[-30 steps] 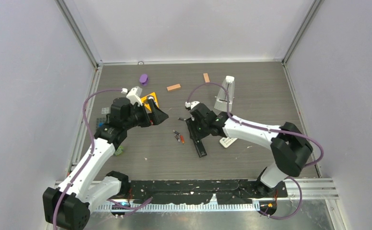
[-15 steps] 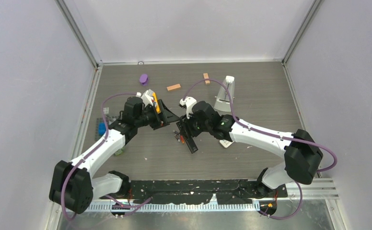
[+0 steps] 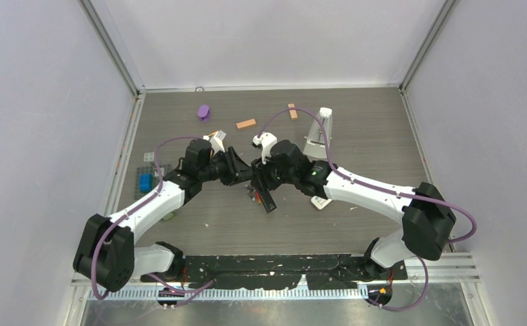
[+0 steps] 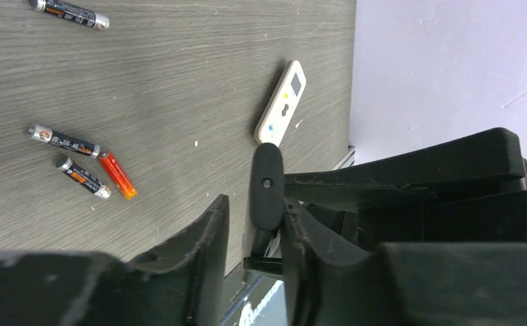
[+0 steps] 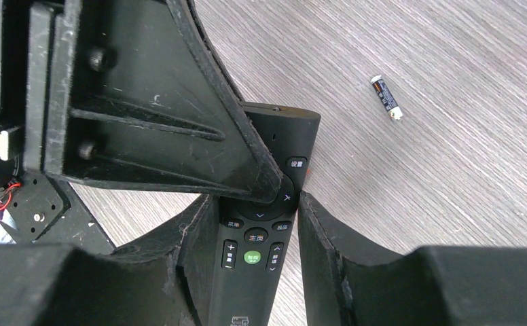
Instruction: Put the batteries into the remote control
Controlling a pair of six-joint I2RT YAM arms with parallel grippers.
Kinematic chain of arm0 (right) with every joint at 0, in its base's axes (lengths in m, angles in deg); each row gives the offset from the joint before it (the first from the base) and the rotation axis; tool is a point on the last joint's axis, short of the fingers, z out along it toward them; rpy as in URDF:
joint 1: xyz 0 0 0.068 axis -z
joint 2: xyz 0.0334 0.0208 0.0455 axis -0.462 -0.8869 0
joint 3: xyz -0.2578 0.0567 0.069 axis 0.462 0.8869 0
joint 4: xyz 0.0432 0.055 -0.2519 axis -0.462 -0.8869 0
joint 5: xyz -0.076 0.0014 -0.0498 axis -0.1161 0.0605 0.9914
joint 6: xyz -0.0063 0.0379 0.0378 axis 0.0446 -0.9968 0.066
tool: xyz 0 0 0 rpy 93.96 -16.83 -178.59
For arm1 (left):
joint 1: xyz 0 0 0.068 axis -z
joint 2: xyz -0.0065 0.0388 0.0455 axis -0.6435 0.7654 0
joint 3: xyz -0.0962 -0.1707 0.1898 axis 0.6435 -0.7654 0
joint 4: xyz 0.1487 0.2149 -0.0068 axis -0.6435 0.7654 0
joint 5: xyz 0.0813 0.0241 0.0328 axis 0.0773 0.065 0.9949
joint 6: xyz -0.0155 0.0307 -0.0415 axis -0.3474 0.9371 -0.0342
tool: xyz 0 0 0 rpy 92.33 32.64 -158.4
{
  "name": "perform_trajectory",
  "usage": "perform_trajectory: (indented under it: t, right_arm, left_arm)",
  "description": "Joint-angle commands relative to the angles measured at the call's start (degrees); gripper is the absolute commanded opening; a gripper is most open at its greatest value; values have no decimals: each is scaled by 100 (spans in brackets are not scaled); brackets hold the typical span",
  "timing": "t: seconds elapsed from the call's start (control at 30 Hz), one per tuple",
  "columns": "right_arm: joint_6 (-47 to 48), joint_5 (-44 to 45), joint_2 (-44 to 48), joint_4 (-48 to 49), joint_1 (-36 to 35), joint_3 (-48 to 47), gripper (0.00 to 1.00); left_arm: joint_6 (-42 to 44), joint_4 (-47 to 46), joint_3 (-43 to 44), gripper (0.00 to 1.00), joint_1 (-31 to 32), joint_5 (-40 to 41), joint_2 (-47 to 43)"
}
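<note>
My right gripper (image 5: 255, 200) is shut on the black remote control (image 5: 250, 272) and holds it buttons up, off the table (image 3: 356, 146). In the top view the remote (image 3: 267, 195) sits between the two arms. My left gripper (image 4: 254, 204) is open around the remote's far end (image 4: 266, 183). One finger (image 5: 179, 136) lies across the remote's face, and a gap shows at the other finger. Three dark batteries (image 4: 64, 140) (image 4: 83, 178) (image 4: 70, 13) and a red-orange one (image 4: 117, 176) lie loose on the table. One of the dark batteries (image 5: 386, 97) lies beyond the remote.
A white remote (image 3: 323, 202) lies under the right forearm. At the back are a purple piece (image 3: 204, 111), two orange-brown blocks (image 3: 246, 123) (image 3: 292, 111) and a white-grey stand (image 3: 318, 136). Small blue parts (image 3: 144, 182) sit at the left edge.
My left arm has swung right to the remote and its jaws have narrowed around the remote's end. My right arm carried the remote left and turned it toward the left gripper.
</note>
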Motion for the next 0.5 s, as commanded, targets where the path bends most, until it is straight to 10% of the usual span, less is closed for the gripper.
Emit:
perform_trajectory:
  t: [0.0, 0.13, 0.3, 0.47]
  right_arm:
    - [-131, 76, -38, 307, -29, -283, 17]
    - [-110, 178, -41, 219, -48, -298, 24]
    - [402, 780, 185, 313, -316, -62, 86]
    - [740, 1663, 335, 408, -730, 145, 97]
  left_arm:
    - [-141, -294, -24, 26, 32, -106, 102]
    - [-212, -145, 51, 4, 32, -51, 148]
    - [-347, 1471, 540, 0, 32, 790, 134]
    - [-537, 2959, 1229, 0, 32, 1744, 134]
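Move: The remote control hangs level and lengthwise in the right gripper, its middle practically at that hand point. For the left gripper, half closed around its far part, the remote's middle lies about 3 cm back, 1 cm to the right and 2 cm lower. Some 14 cm below the left hand are the two black batteries, 3 cm back and straight in line sideways; the orange battery, 5 cm back and 3 cm right; and the lone battery, 6 cm ahead and 3 cm right. Close the left gripper on the far part of the remote control, one finger across its button face, while the right gripper still holds the long edges; then open the right fingers wide, almost in place, to clear them. With the grip kept, carry the left hand about 2 cm left and 2 cm down, dipping the fingertips as the wrist turns some 15 degrees. ##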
